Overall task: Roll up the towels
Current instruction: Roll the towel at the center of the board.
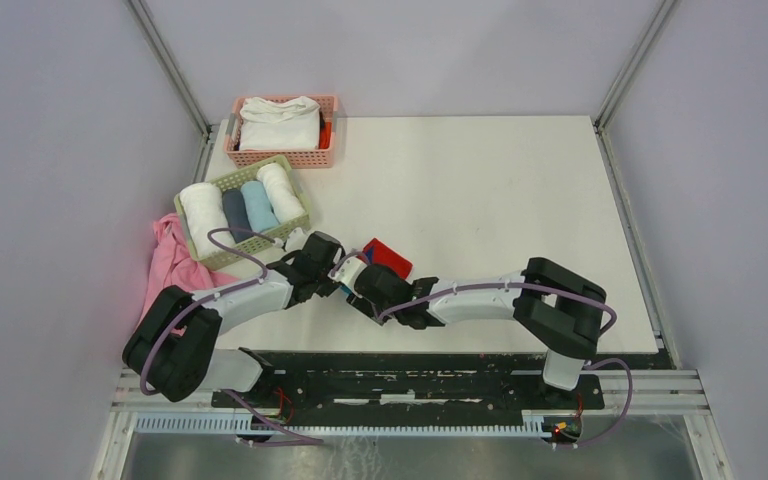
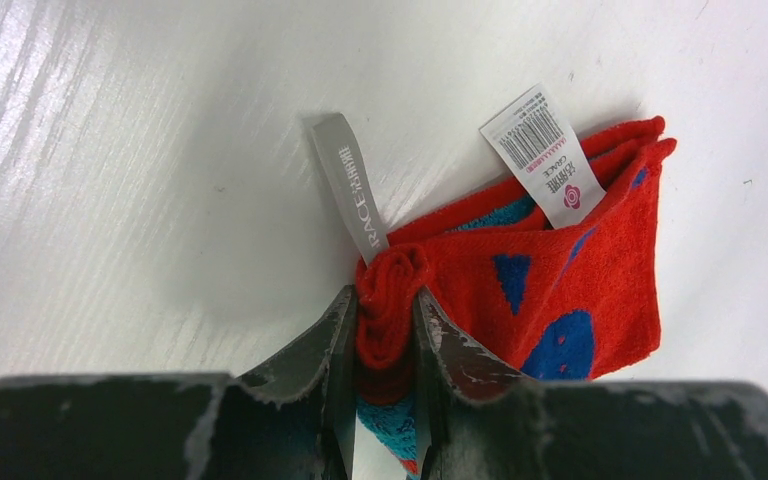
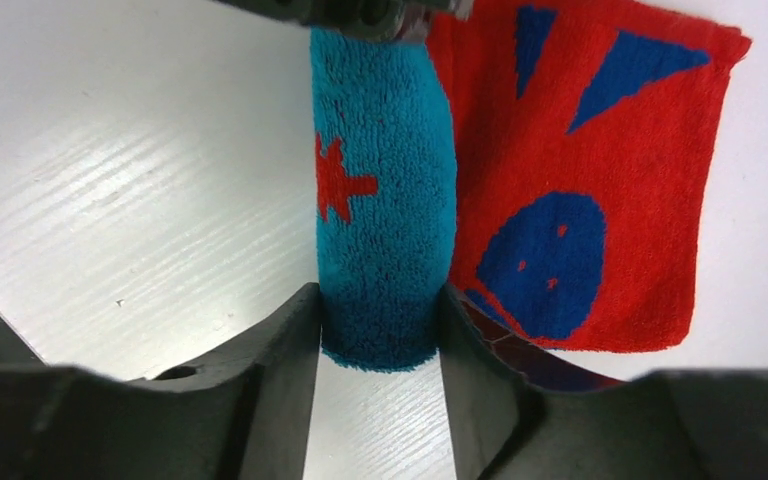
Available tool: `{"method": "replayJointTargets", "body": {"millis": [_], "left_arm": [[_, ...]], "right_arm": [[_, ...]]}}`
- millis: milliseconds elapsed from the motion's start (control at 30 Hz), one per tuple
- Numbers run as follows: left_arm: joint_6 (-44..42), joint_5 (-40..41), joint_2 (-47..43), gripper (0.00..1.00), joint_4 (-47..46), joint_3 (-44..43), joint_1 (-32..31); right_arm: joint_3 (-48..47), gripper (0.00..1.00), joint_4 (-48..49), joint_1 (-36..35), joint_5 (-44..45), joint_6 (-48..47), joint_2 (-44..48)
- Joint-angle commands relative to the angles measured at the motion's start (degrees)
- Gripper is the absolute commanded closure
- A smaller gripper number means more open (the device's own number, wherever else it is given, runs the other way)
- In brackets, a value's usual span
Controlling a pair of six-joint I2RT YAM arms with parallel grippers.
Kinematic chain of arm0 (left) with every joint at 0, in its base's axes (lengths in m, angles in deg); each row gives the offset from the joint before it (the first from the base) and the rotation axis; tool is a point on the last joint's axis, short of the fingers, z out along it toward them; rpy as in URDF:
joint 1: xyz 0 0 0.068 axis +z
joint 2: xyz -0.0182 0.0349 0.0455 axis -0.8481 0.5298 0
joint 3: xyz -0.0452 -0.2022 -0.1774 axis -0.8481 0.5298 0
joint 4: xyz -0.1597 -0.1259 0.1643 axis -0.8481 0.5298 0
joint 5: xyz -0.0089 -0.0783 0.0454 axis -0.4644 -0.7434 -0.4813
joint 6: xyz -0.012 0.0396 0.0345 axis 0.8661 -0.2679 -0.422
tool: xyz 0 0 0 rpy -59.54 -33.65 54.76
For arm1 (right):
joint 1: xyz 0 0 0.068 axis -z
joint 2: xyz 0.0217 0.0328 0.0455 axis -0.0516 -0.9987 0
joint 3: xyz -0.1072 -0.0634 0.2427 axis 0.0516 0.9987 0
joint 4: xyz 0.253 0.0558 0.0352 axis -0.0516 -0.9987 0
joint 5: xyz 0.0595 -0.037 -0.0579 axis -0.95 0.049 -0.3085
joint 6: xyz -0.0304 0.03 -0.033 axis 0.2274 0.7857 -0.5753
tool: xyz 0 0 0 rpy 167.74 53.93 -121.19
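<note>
The red towel point(image 1: 390, 257) with teal-blue marks lies on the white table, partly rolled. In the left wrist view my left gripper point(image 2: 385, 305) is shut on one end of its red roll point(image 2: 392, 290); the flat part point(image 2: 580, 270) spreads to the right. In the right wrist view my right gripper point(image 3: 378, 298) is closing on the teal roll point(image 3: 385, 200), with its fingers on either side. From above the two grippers point(image 1: 332, 268) point(image 1: 358, 282) meet at the towel's near-left edge. A light blue towel point(image 1: 258, 205) lies rolled in the green basket. A white towel point(image 1: 280, 125) lies folded in the pink basket.
The green basket point(image 1: 235, 250) at the left holds several rolls. The pink basket point(image 1: 280, 158) stands behind it at the table's back left. A plain pink cloth point(image 1: 170, 262) hangs over the table's left edge. A grey tag point(image 2: 350, 185) and a white label point(image 2: 542, 155) stick out of the red towel.
</note>
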Motion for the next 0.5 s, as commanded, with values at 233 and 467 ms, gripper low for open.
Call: {"method": "replayJointTargets", "body": {"millis": [233,467], "left_arm": [[8.4,3.1,-1.9,0.66,5.7,3.4,-0.2],[11.8,4.2,-10.0,0.45,4.5,7.1,0.0]], "right_arm": [[0.1,0.79,-11.4,-0.3,0.8,5.8,-1.6],[5.1,1.00,-7.1,4.2,-14.0,6.5,1.0]]}}
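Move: My left hand still grips the far-left end of the rolled towel edge right at its pads. The near teal end of the towel roll stands between my open right fingers, about 1 cm ahead and 1 cm below the hand point. From my right hand the flat red part lies some 8 cm ahead and 4 cm right, and the far-left roll end roughly 6 cm ahead and 6 cm left. The green basket is about 14 cm ahead and 17 cm left of my left hand. I shut my right fingers almost fully on the near teal end of the roll, pinching it low over the board while that hand eases about 1 cm each down, back and to the right. With the right grip closing, I open my left fingers part-way off the far-left end and draw that hand some 1.5 cm back and slightly left, turning it a few degrees counter-clockwise. ##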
